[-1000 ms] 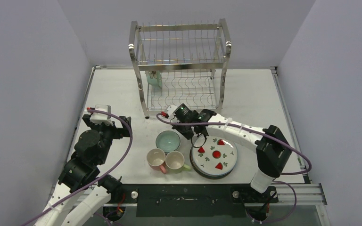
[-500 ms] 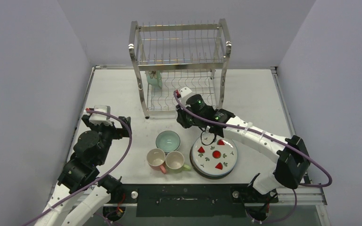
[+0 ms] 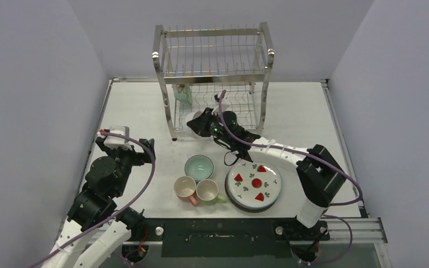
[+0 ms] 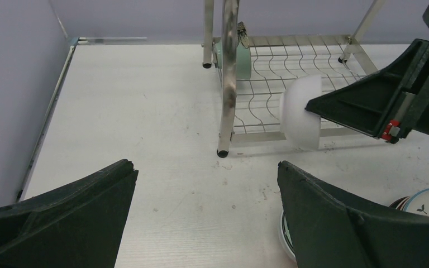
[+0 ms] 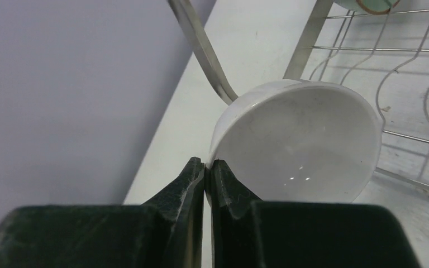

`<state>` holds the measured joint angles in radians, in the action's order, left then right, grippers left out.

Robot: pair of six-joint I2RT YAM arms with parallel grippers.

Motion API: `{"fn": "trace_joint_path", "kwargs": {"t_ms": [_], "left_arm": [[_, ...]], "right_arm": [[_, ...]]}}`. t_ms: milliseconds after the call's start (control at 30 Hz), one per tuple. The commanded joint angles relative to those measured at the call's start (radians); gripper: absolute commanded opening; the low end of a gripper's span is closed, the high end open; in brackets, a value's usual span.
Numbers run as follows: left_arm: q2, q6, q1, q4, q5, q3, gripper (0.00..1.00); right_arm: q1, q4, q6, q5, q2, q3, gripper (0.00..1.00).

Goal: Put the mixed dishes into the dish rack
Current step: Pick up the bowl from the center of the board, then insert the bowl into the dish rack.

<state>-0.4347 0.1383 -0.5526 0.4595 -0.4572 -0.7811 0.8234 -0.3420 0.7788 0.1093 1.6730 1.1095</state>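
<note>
The dish rack [image 3: 212, 78] stands at the back of the table. My right gripper [image 5: 207, 163] is shut on the rim of a white bowl [image 5: 301, 145], holding it tilted on its side at the front left of the rack's lower tier [image 4: 268, 84]. The bowl [image 4: 301, 111] hangs just above the front wire. A mint-green dish [image 3: 182, 95] stands on edge at the lower tier's left. On the table lie a mint bowl [image 3: 199, 166], a pink mug [image 3: 185, 188], a green mug [image 3: 208, 191] and a strawberry plate [image 3: 254, 184]. My left gripper [image 4: 206, 167] is open over bare table.
The rack's front left leg [image 4: 223, 145] stands between my left gripper and the held bowl. Grey walls close in the table on the left, right and back. The right arm [image 3: 279, 153] stretches over the plate's far edge.
My right arm has carried the white bowl from above the mint bowl back and up to the rack's lower tier front. The left arm has barely shifted.
</note>
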Motion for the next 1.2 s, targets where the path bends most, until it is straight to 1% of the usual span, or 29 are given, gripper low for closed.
{"fn": "trace_joint_path", "kwargs": {"t_ms": [0, 133, 300, 467, 567, 800, 1167], "left_arm": [[0.017, 0.009, 0.001, -0.036, 0.014, -0.032, 0.97], [0.021, 0.009, -0.001, -0.038, 0.015, -0.031, 0.97], [0.028, 0.008, -0.004, -0.038, 0.013, -0.032, 0.97], [0.032, 0.006, -0.004, -0.038, 0.011, -0.032, 0.97], [0.034, 0.004, -0.006, -0.038, 0.009, -0.032, 0.97], [0.038, 0.003, -0.006, -0.041, 0.008, -0.030, 0.97], [0.037, 0.002, -0.006, -0.041, 0.009, -0.030, 0.97]], "right_arm": [[-0.048, -0.455, 0.262, 0.008, 0.083, -0.017, 0.00], [-0.075, -0.606, 0.372, 0.018, 0.186, 0.011, 0.00], [-0.101, -0.708, 0.470, 0.062, 0.313, 0.109, 0.00], [-0.114, -0.688, 0.486, 0.103, 0.402, 0.238, 0.00], [-0.121, -0.694, 0.505, 0.122, 0.451, 0.284, 0.00], [-0.136, -0.742, 0.548, 0.176, 0.539, 0.331, 0.00], [-0.151, -0.760, 0.570, 0.198, 0.604, 0.334, 0.00]]}}
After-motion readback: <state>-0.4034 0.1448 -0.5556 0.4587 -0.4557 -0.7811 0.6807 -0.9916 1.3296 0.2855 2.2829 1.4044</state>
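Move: The white bowl is already pinched by its rim in my right hand. The spot for it, the lower tier's left end, lies about 11 cm ahead, 7 cm left and 9 cm below that hand. The green bowl already racked is some 18 cm ahead, 4 cm left and 9 cm below; the rack's front left foot is 2 cm ahead, 8 cm left, on the table. From my left hand the spot is roughly 22 cm ahead and 9 cm right, 17 cm below. I carry the white bowl with my right hand about 11 cm forward and 5 cm left, in under the upper tier towards the spot before the green bowl. I dip slightly on the way, rise some 3 cm, then lower about 5 cm, rolling the hand some 30 degrees so the fingers come up to about level. My grip on the rim stays shut. ##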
